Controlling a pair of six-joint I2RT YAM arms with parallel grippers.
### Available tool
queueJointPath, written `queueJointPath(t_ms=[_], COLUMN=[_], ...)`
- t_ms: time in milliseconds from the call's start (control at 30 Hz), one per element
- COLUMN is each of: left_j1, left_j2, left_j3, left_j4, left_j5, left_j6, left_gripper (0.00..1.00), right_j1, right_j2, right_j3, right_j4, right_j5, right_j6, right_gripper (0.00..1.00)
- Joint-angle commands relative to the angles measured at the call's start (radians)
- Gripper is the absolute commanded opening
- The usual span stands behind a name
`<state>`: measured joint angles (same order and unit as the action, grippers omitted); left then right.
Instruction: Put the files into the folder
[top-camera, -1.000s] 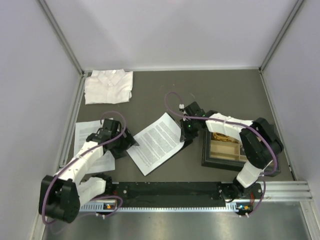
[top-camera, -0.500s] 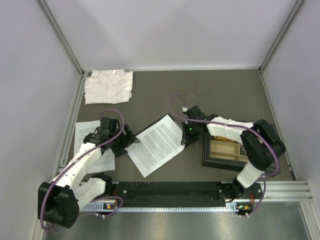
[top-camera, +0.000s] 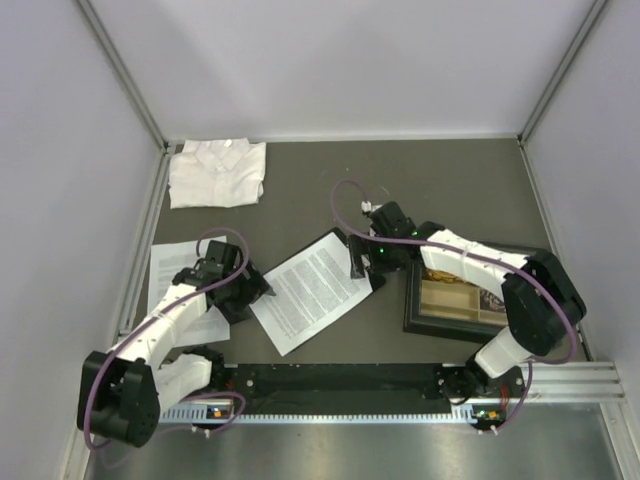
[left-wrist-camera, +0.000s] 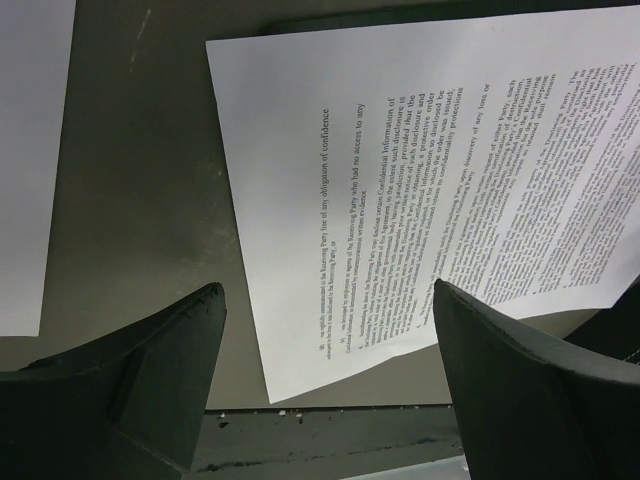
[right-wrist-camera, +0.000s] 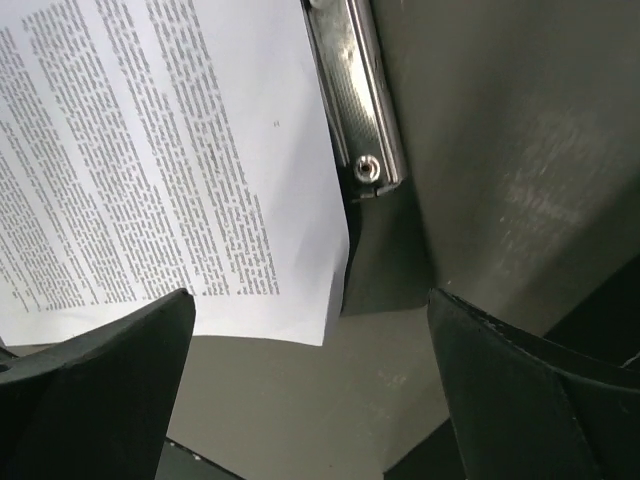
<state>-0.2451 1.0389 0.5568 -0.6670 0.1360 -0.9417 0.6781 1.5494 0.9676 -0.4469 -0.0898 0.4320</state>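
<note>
One file (top-camera: 310, 290) is a white sheet of dense black print lying tilted on the black folder (top-camera: 375, 282) at mid table. The folder's silver clip (right-wrist-camera: 355, 90) runs along the sheet's far-right edge. A second file (top-camera: 168, 265) lies at the left, partly under my left arm. My right gripper (top-camera: 362, 262) hangs open over the clip end, with the sheet's corner (right-wrist-camera: 300, 300) and the folder's corner (right-wrist-camera: 385, 260) below it. My left gripper (top-camera: 253, 290) is open at the sheet's near-left corner (left-wrist-camera: 300, 350), gripping nothing.
A folded white shirt (top-camera: 217, 172) lies at the back left. A dark-framed tray (top-camera: 465, 295) of small items stands right of the folder, under my right arm. The black mounting rail (top-camera: 340, 380) runs along the near edge. Grey walls close in the sides.
My right gripper has gone from shut to open and shifted slightly right and back over the clip. The sheet and folder sit in about the same place. The left gripper stayed open.
</note>
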Motion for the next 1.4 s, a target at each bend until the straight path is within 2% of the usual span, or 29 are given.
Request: queueJointPath(t_ms=[0,233,367,567,700,800,933,1033,1100,1133,1233,1367], left_j1=[-0.005,-0.005,-0.005,-0.005,-0.005,-0.003,0.001,0.016,0.018,0.018,0.018,0.018], left_j2=[0.007,0.067,0.102,0.193,0.315,0.390,0.432,0.469,0.495,0.492,0.429,0.288], left_j3=[-0.021,-0.063,-0.077,-0.040,0.006,0.067,0.135,0.196,0.271,0.291,0.322,0.296], left_j4=[0.026,0.104,0.150,0.201,0.242,0.230,0.210,0.189,0.135,0.110,0.038,-0.016], left_j5=[-0.022,-0.022,-0.041,-0.082,-0.064,-0.078,-0.163,-0.171,-0.197,-0.211,-0.265,-0.285], left_j6=[-0.017,-0.045,-0.055,-0.022,-0.005,0.018,0.061,0.104,0.141,0.153,0.190,0.205], left_gripper=[0.89,0.89,0.89,0.89,0.89,0.89,0.90,0.90,0.90,0.90,0.90,0.90], right_j1=[-0.026,-0.057,-0.057,-0.046,-0.035,-0.032,-0.020,-0.003,0.015,0.027,0.093,0.130], right_j2=[0.035,0.210,0.235,0.195,0.141,0.127,0.130,0.124,0.117,0.101,0.083,0.052], right_j3=[0.120,0.232,0.208,0.097,0.005,-0.026,0.009,0.013,0.026,0.051,0.097,0.085], right_j4=[-0.012,0.019,0.045,0.114,0.218,0.283,0.246,0.244,0.189,0.157,0.021,-0.041], right_j5=[0.058,0.025,-0.001,-0.054,-0.061,-0.080,-0.074,-0.087,-0.058,0.019,0.168,0.213], right_j6=[-0.124,-0.150,-0.112,0.071,0.232,0.277,0.261,0.257,0.226,0.206,0.134,0.108], right_gripper=[0.99,0.99,0.99,0.97,0.96,0.96,0.96,0.96,0.96,0.96,0.98,0.99])
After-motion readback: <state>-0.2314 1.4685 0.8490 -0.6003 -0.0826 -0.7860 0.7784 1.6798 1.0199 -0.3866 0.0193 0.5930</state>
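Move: The file lies on the folder, its middle about 10 cm right of the left hand, some 6 cm ahead and 3 cm below; from the right hand it is about 19 cm left, 3 cm back and 4 cm below. The folder's middle is roughly 17 cm left of the right hand and 1 cm back, its metal clip some 7 cm ahead and 1 cm left. The other papers lie about 24 cm left of the left hand, 5 cm ahead. Lower the open left gripper about 2 cm onto the file's left end and push it forward some 11 cm, easing left and raising the hand's left side about 15 degrees late on. Meanwhile arc the open right gripper forward and down beside the clip end, then draw it back towards the base about 5 cm and a little left, twisting clockwise before partly untwisting. ##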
